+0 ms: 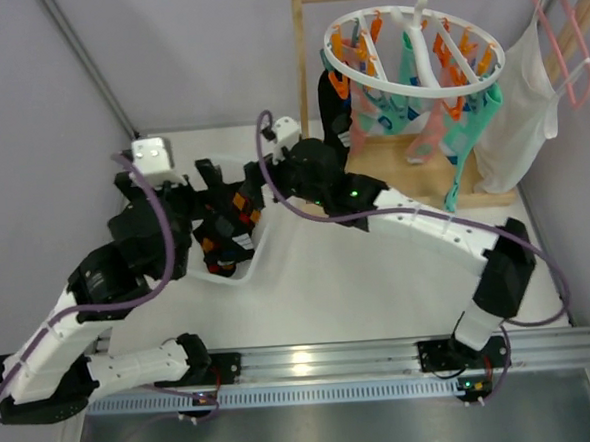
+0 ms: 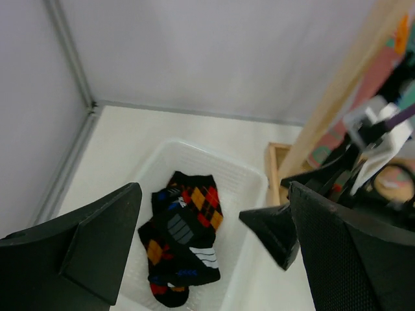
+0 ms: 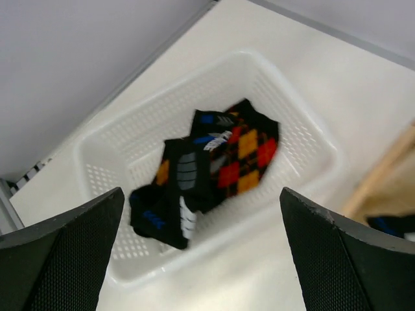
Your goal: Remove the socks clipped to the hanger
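Observation:
The white ring hanger (image 1: 415, 55) hangs from a wooden rod at the back right. Clipped to it are a black sock (image 1: 330, 104), teal socks (image 1: 469, 120) and a pink sock (image 1: 425, 141). A black sock with blue marks (image 3: 170, 194) lies in the white basket (image 3: 305, 139) on the argyle socks (image 3: 249, 152). It also shows in the left wrist view (image 2: 178, 233). My left gripper (image 1: 210, 181) (image 2: 214, 194) and my right gripper (image 1: 263, 188) (image 3: 201, 194) are both open and empty above the basket (image 1: 250, 271). The right one's finger (image 2: 275, 230) shows in the left wrist view.
A wooden post (image 1: 300, 60) and wooden base board (image 1: 412, 164) hold the rod. A white garment (image 1: 515, 137) on a thin pink wire hanger (image 1: 554, 40) hangs at the far right. Grey walls stand to the left and behind.

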`<state>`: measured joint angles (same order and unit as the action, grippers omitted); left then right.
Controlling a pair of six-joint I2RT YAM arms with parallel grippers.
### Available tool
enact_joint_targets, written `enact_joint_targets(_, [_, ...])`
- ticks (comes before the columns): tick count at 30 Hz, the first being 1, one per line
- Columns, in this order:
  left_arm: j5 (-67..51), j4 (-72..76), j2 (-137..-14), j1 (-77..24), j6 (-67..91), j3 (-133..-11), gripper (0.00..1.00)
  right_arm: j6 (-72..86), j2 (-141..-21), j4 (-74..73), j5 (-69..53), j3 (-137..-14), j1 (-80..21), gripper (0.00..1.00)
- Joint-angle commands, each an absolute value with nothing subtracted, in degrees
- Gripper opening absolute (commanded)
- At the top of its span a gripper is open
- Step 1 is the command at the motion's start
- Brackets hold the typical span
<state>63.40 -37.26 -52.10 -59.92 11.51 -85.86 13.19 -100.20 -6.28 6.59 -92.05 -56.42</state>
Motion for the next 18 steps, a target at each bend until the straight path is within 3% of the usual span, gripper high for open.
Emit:
enact_joint_targets(1, [49.0, -35.8, -58.4, -59.6, 14.7, -82.5, 0.99, 14.3, -83.7, -11.8, 7.7, -86.8, -53.0, 0.99])
enact_joint_targets(8, [13.9, -21.5, -68.0, -43.9, 20.0, -75.2, 0.98, 19.0, -58.9, -28.9, 12.2, -71.6, -48.3, 0.99])
enact_joint_targets(13, [6.3, -15.2, -78.2, -42.6, 21.1, -77.2, 0.99, 22.3, -44.0, -40.2, 24.7, -69.3, -46.8, 0.99])
enact_joint_targets(18, [6.7, -15.2, -84.8, -44.7, 23.4, -83.0, 0.99, 23.8, -43.1, -53.1, 33.7, -68.9, -44.5, 0.99])
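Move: The left hand, open, has the black sock on the hanger's left rim about 20 cm ahead, 24 cm to its right and 12 cm lower. The pink sock hangs some 6 cm to the right of the black one, and the box of removed socks lies 16 cm ahead of this hand, 3 cm to its left and about 42 cm below. From the open right hand the black sock is roughly 11 cm ahead, 18 cm to the right and 3 cm higher. Sweeping right and down, some 20 cm each way, and about 11 cm forward, the left hand closes in on the lower part of the black sock, its fingers tipping down and swinging clockwise. The right hand backs out of its way, some 33 cm to the right, drawing back and rising a little, turning about 30 degrees clockwise. Both grippers stay wide open and touch nothing. ##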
